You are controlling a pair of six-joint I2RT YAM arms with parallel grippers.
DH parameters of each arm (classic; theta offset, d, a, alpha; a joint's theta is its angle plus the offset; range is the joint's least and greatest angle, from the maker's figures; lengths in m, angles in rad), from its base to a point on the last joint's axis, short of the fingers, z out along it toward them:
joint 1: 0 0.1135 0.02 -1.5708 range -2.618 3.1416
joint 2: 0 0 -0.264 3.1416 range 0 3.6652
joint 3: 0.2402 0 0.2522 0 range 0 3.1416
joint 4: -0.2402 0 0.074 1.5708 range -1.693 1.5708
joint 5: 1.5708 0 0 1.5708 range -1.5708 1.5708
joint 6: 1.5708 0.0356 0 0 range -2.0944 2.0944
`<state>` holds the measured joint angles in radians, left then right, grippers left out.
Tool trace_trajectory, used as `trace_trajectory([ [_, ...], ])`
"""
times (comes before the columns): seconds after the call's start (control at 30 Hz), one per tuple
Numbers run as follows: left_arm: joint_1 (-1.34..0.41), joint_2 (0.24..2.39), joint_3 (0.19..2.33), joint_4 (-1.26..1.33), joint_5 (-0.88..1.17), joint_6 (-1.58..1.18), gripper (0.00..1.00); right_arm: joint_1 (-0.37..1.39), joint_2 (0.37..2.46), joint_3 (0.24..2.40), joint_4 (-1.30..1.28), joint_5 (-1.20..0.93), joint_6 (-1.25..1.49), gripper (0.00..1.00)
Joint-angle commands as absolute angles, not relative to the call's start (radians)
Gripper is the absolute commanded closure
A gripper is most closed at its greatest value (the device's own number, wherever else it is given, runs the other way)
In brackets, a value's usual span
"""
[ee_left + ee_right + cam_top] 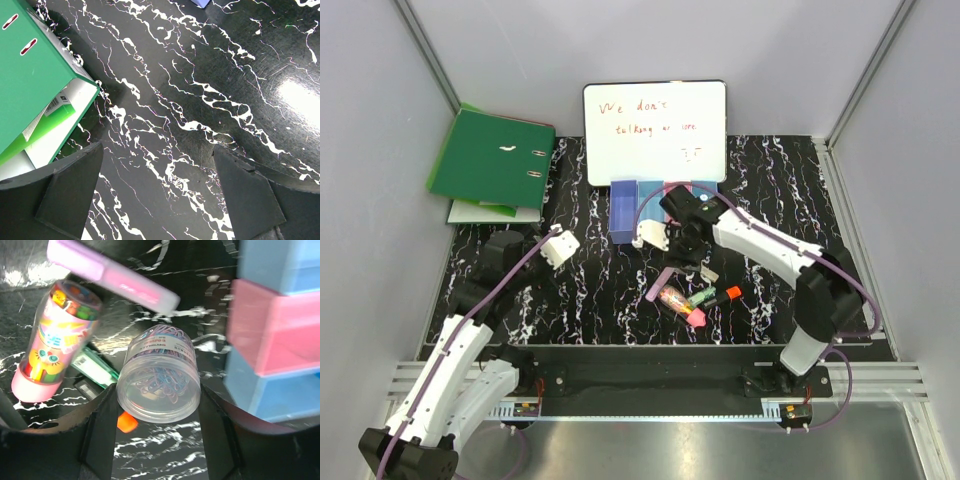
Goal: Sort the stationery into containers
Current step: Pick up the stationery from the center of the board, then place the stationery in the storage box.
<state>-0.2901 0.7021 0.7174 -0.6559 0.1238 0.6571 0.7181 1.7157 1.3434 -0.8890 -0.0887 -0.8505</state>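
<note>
My right gripper (685,255) is shut on a clear round jar of coloured paper clips (160,385), with a finger on each side, and holds it above the table. Below it lie a lilac marker (112,275), a pink tube with cartoon print (55,340), a green highlighter (95,370) and an orange highlighter (126,422). In the top view they form a cluster: marker (659,284), pink (682,305), green (701,297), orange (728,295). The joined bins show a purple-blue one (622,210), a pink one (275,330) and a light blue one (270,390). My left gripper (563,247) is open and empty over the marbled table (200,75).
A green ring binder (492,160) lies at the back left and shows in the left wrist view (30,75), close to my left finger. A whiteboard with red writing (655,130) stands behind the bins. Grey walls enclose the table.
</note>
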Motion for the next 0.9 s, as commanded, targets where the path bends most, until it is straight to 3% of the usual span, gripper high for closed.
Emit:
trace_trajectory([
  [0.0, -0.295, 0.701, 0.721, -0.607, 0.140, 0.655, 0.01, 0.726, 1.628, 1.440, -0.887, -0.026, -0.824, 0.76],
  [0.27, -0.295, 0.701, 0.723, -0.607, 0.143, 0.655, 0.01, 0.651, 1.684, 1.505, -0.799, 0.072, -0.824, 0.76],
  [0.5, -0.295, 0.687, 0.710, -0.606, 0.132, 0.675, 0.01, 0.522, 1.804, 1.637, -0.788, 0.060, -0.844, 0.77],
  [0.87, -0.295, 0.706, 0.701, -0.601, 0.137, 0.673, 0.01, 0.474, 1.884, 1.684, -0.785, 0.037, -0.871, 0.76],
])
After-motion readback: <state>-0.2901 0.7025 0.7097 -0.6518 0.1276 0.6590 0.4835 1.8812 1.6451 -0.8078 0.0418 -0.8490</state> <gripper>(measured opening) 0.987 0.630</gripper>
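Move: The right hand already holds the paper-clip jar, clear of the table. The rightmost blue compartment lies about 14 cm ahead, 5 cm to its right and 5 cm lower; the pink compartment is also 14 cm ahead but 2 cm left. The eraser lies level with the hand, 5 cm right, and the pink highlighter 6 cm left, 2 cm back. From the left hand that blue compartment is roughly 11 cm ahead and 34 cm right. The right hand lifts the gripped jar some 5 cm, then carries it about 14 cm forward, veering right. ##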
